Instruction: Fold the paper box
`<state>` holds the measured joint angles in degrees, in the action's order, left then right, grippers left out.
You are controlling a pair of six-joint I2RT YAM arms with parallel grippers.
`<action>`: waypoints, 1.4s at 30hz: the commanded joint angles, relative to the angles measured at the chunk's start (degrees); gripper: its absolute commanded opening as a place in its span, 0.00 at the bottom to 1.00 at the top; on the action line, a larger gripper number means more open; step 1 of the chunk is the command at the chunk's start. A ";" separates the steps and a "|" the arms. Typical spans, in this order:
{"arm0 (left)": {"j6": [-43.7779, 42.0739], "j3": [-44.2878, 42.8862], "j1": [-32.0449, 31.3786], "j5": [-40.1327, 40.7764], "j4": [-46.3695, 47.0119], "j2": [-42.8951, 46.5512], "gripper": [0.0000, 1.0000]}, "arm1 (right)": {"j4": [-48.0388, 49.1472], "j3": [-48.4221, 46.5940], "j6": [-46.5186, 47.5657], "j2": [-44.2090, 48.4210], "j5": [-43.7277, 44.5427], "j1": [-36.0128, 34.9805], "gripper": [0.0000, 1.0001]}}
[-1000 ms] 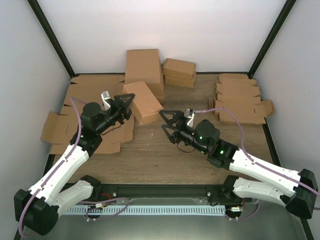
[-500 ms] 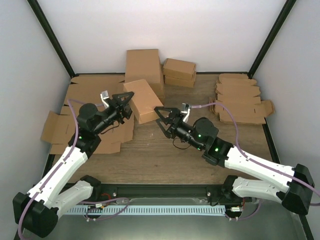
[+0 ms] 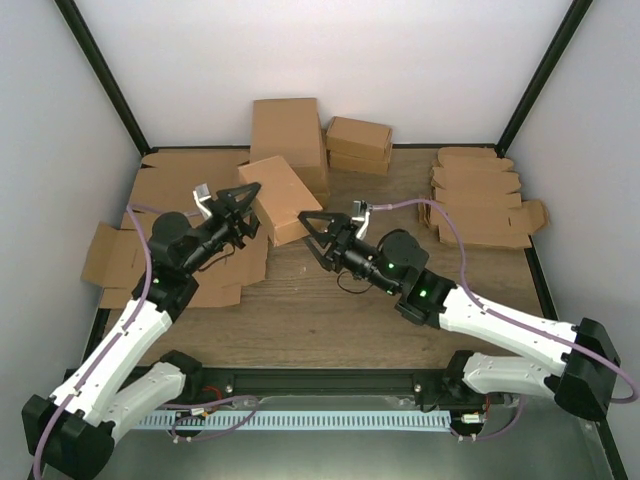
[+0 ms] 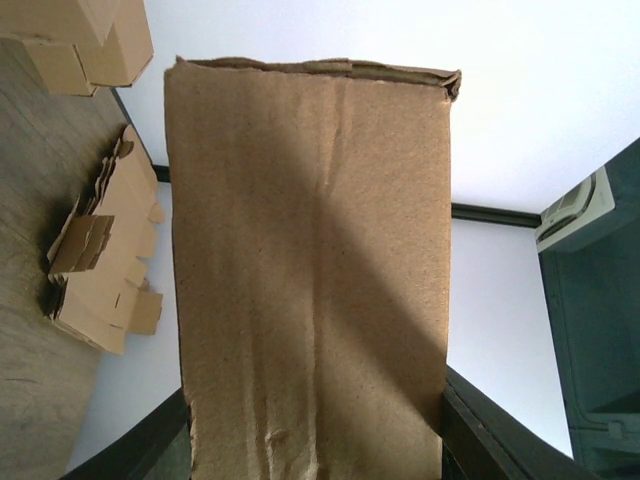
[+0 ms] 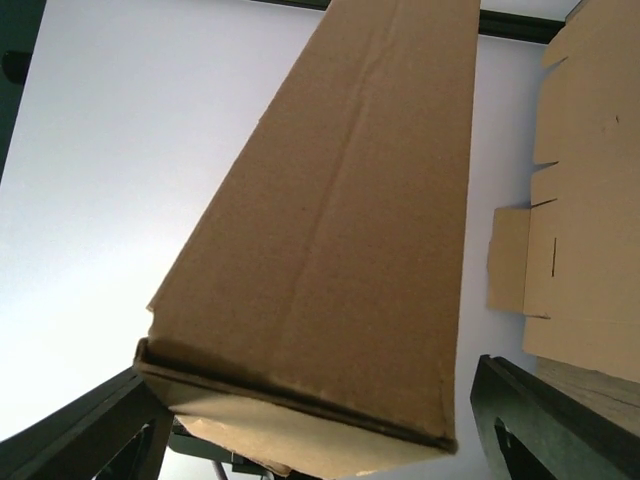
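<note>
The paper box (image 3: 283, 198) is a closed brown cardboard oblong, held tilted above the table at the left of centre. My left gripper (image 3: 244, 206) is shut on its left end. In the left wrist view the paper box (image 4: 310, 260) fills the space between both fingers (image 4: 486, 432). My right gripper (image 3: 313, 238) is open at the box's near right end. In the right wrist view the paper box (image 5: 340, 250) sits between the spread fingers (image 5: 545, 415), with a gap on the right side.
A tall brown box (image 3: 288, 133) and two stacked small boxes (image 3: 358, 145) stand at the back. A pile of flat die-cut blanks (image 3: 480, 198) lies at the right. Large flat cardboard sheets (image 3: 125, 258) cover the table's left side.
My right gripper has moved left and up to the box's near end, its jaws narrowing a little around it. My left gripper has raised the box slightly.
</note>
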<state>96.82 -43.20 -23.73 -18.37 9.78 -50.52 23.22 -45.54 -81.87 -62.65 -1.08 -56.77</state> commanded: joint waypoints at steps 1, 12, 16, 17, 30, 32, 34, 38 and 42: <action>1.11 0.79 -0.35 1.55 1.91 1.16 0.44 | 1.08 -3.60 0.98 -1.60 0.84 -0.08 0.83; -0.56 0.27 -0.39 2.44 -0.40 1.14 0.45 | -4.07 -5.81 2.37 -1.74 2.61 -0.12 0.69; -1.27 -0.14 -0.40 2.68 -1.64 1.17 0.54 | -6.74 -5.68 3.18 -0.13 4.87 -0.03 0.58; -1.54 -0.21 -0.42 2.69 -1.95 1.14 0.55 | -6.99 -5.56 3.22 0.20 5.25 -0.04 0.56; -11.59 -7.60 0.05 3.82 -15.81 1.30 1.00 | -13.02 -6.45 10.93 5.02 4.61 7.10 0.50; -14.57 -9.15 0.32 3.35 -18.54 0.86 1.00 | -13.55 -6.15 12.98 5.93 -1.44 13.80 0.50; -18.05 -11.12 0.58 2.98 -21.32 -0.02 1.00 | -12.60 -5.38 15.79 6.94 -9.61 20.71 0.48; -29.54 -18.37 1.06 1.64 -28.03 -4.12 1.00 | -14.43 -6.99 21.55 6.46 -23.50 34.52 0.48; -45.32 -27.84 3.81 -0.91 -38.41 -11.01 1.00 | -18.77 -12.03 28.01 -0.46 -39.07 47.75 0.48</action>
<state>69.23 -63.75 -22.35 -16.16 -17.32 -56.64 7.57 -51.29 -62.52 -58.30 -21.32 -18.26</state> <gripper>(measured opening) 0.999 0.578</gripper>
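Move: From the right hand, open around the near right end of the paper box, the box's middle lies about 7 cm ahead and 6 cm left, about level in height. The big box stack is some 27 cm ahead and 7 cm left, the small box stack roughly 34 cm ahead and 11 cm right, both well below. From the left hand, already holding the paper box, its middle is about 2 cm ahead and 5 cm right. To the left and slightly forward, the right hand first eases about 1 cm while its fingers close on the near end of the paper box; the left fingers then open wide and let go, that hand rising a little and rolling some 25 degrees. Keeping its grip, the right hand swings right and forward about 20 cm towards the small box stack, at nearly the same height, turning some 20 degrees clockwise. ##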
